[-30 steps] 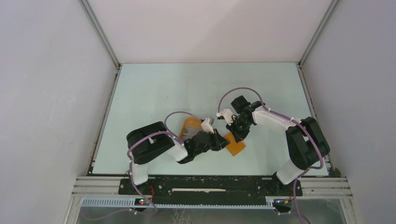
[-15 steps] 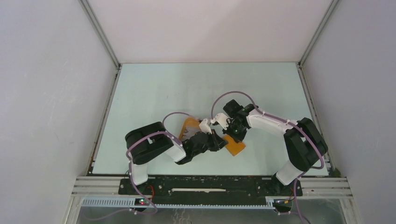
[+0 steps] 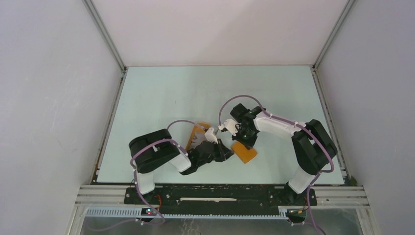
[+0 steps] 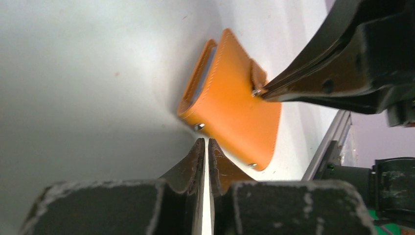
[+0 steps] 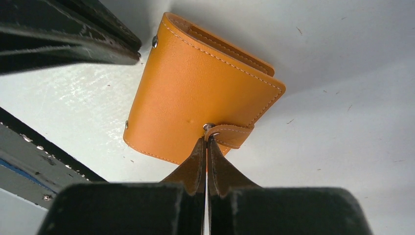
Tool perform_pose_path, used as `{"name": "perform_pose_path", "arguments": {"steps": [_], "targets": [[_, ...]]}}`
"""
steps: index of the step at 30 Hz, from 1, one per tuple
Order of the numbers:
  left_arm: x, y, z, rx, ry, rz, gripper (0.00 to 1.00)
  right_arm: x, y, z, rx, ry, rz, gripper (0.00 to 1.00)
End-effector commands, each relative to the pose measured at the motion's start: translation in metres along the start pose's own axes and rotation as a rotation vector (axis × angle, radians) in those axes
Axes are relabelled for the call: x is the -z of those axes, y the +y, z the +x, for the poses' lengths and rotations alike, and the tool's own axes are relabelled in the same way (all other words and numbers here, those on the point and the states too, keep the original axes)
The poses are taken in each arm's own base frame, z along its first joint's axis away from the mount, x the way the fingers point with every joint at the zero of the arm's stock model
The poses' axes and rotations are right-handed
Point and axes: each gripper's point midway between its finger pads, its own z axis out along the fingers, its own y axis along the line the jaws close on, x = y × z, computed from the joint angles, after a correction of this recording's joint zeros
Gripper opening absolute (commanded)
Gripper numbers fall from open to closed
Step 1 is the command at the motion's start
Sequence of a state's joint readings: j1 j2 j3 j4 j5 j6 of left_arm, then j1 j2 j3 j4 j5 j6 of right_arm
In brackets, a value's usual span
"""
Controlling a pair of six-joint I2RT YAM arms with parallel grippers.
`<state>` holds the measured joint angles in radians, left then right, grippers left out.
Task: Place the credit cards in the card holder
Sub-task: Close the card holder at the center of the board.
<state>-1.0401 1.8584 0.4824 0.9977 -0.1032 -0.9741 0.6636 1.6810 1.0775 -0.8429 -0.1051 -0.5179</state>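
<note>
The card holder (image 3: pixel 244 153) is an orange wallet lying folded shut on the table, also seen in the left wrist view (image 4: pixel 235 107) and the right wrist view (image 5: pixel 195 93). Its closure tab (image 5: pixel 234 135) is folded over the edge but unsnapped. My right gripper (image 5: pixel 206 139) is shut, with its tips right at the tab's metal snap; from above the gripper (image 3: pixel 243 142) hangs over the wallet's far edge. My left gripper (image 4: pixel 205 142) is shut with only a thin slit between its fingers, its tips just off the wallet's near-left corner (image 3: pixel 228 151). No credit cards are in view.
An orange rimmed tray (image 3: pixel 196 131) lies behind the left arm, mostly hidden by it. The metal frame rail (image 3: pixel 220 187) runs along the table's near edge. White walls enclose the left, right and back sides.
My right gripper has turned slightly, its tips staying at the wallet's tab. The left arm has drawn back slightly to the left. The wallet has stayed about where it was.
</note>
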Motion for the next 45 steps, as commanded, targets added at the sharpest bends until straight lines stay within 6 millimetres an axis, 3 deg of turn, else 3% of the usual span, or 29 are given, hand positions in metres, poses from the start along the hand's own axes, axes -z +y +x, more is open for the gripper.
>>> {"name": "perform_pose_path", "arguments": {"steps": [1, 13, 27, 38, 45], "targets": [[0.011, 0.006, -0.010, -0.028, -0.039, -0.021, 0.10, -0.017, -0.001, -0.007, 0.033, 0.014, -0.010, 0.00], [0.024, 0.001, -0.016, -0.052, -0.064, -0.005, 0.10, -0.003, 0.024, -0.019, 0.071, -0.070, -0.121, 0.00], [0.017, -0.011, -0.008, -0.063, -0.043, 0.022, 0.10, -0.005, 0.027, -0.020, 0.038, -0.065, -0.160, 0.00], [0.021, -0.011, -0.011, -0.068, -0.064, 0.014, 0.10, 0.030, 0.024, -0.029, 0.012, -0.212, -0.194, 0.42], [0.021, -0.015, -0.012, -0.070, -0.068, 0.020, 0.10, 0.043, 0.018, -0.033, -0.015, -0.285, -0.174, 0.52]]}}
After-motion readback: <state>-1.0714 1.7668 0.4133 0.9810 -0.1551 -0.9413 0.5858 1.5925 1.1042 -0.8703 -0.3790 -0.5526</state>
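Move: The right fingertips already rest shut on the strap snap of the card holder; the holder's middle is about 2 cm to their left, 1 cm nearer the base and 1 cm lower. From the left hand's tips, just off the folded edge, the card holder's middle is some 4 cm to the right, level in depth and about as high. The orange tray lies roughly 13 cm left and 6 cm ahead of the left hand. With its shut tips staying on the snap, the right hand first drags left and slightly back, about 2 cm in all, then opens its fingers to about half and rises some 3.5 cm off the card holder, the fingertips swinging about 15 degrees leftward. The left hand, nearly shut throughout, first yields about 2 cm to the left, away from the folded edge, then lifts nearly 1 cm and eases back a little, ending close beside that edge. ##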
